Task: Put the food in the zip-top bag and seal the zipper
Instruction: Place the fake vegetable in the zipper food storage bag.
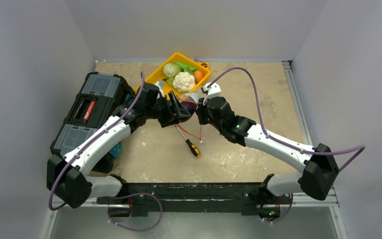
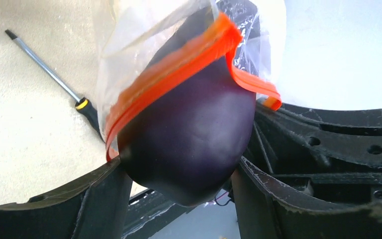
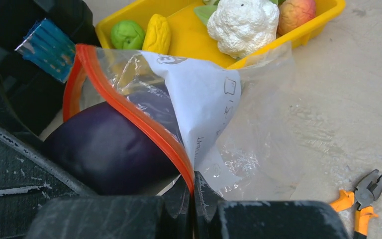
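My left gripper [image 2: 181, 184] is shut on the purple eggplant [image 2: 189, 134], one finger on each side. The eggplant's far end pokes into the mouth of the clear zip-top bag [image 3: 238, 134]. The red-orange zipper [image 3: 144, 124] loops over the eggplant [image 3: 104, 149]. My right gripper [image 3: 193, 186] is shut on that zipper strip and holds the bag's mouth up. Both grippers meet above the table just in front of the yellow tray [image 1: 156, 74]. In the tray lie a white cauliflower [image 3: 242, 22], a cabbage [image 1: 171, 69], an orange-red fruit [image 3: 296, 12], a lime [image 3: 127, 34] and corn [image 3: 157, 34].
A screwdriver [image 1: 189, 142] with a black and yellow handle lies on the table below the grippers. Orange-handled pliers [image 3: 363, 199] lie to the right of the bag. A black toolbox [image 1: 89, 107] stands along the left wall, beside the left arm.
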`<state>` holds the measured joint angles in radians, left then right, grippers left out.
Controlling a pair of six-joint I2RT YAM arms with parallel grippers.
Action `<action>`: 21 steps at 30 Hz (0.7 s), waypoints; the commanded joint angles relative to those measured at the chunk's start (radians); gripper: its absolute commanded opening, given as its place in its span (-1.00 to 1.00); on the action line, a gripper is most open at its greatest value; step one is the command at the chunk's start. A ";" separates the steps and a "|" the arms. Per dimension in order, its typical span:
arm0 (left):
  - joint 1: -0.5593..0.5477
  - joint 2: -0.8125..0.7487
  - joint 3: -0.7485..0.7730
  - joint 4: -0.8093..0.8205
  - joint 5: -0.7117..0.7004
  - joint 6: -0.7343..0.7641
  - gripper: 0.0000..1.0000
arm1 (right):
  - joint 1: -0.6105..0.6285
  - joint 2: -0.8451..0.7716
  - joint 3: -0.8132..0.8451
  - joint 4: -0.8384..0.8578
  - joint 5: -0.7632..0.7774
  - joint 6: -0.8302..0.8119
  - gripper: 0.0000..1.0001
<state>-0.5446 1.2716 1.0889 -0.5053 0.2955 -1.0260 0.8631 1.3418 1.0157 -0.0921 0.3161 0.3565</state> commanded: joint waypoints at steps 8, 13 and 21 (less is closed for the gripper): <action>-0.019 -0.043 0.027 0.142 0.057 0.014 0.54 | -0.027 -0.063 0.039 0.026 -0.016 0.061 -1.00; -0.018 -0.076 -0.002 0.159 0.102 0.014 0.82 | -0.085 -0.079 0.031 0.029 -0.068 0.064 -1.00; -0.021 -0.162 -0.013 0.187 0.136 0.028 0.85 | -0.147 -0.103 0.032 0.011 -0.107 0.065 -1.00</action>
<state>-0.5598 1.1877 1.0801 -0.3767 0.3954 -1.0286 0.7368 1.2797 1.0164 -0.0925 0.2382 0.4103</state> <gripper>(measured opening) 0.927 0.003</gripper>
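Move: The left gripper still holds the eggplant by its blunt end; the eggplant's middle is some 3 cm ahead, 4 cm right and 4 cm below. The zip-top bag it is going into has its middle about 4 cm ahead, 8 cm right and 7 cm below the left hand; the screwdriver lies 2 cm right, level, about 19 cm down. From the right hand, pinching the zipper edge, the bag's middle is straight below, some 7 cm down. Nudge the left gripper about 1 cm forward and up to feed the eggplant into the bag's mouth, then open the fingers wide to let go and lift away some 4 cm, easing back and tilting the fingertips up slightly. Keep the right fingers pinched on the zipper edge and draw it about 3 cm right, rising and going forward nearly as much. ##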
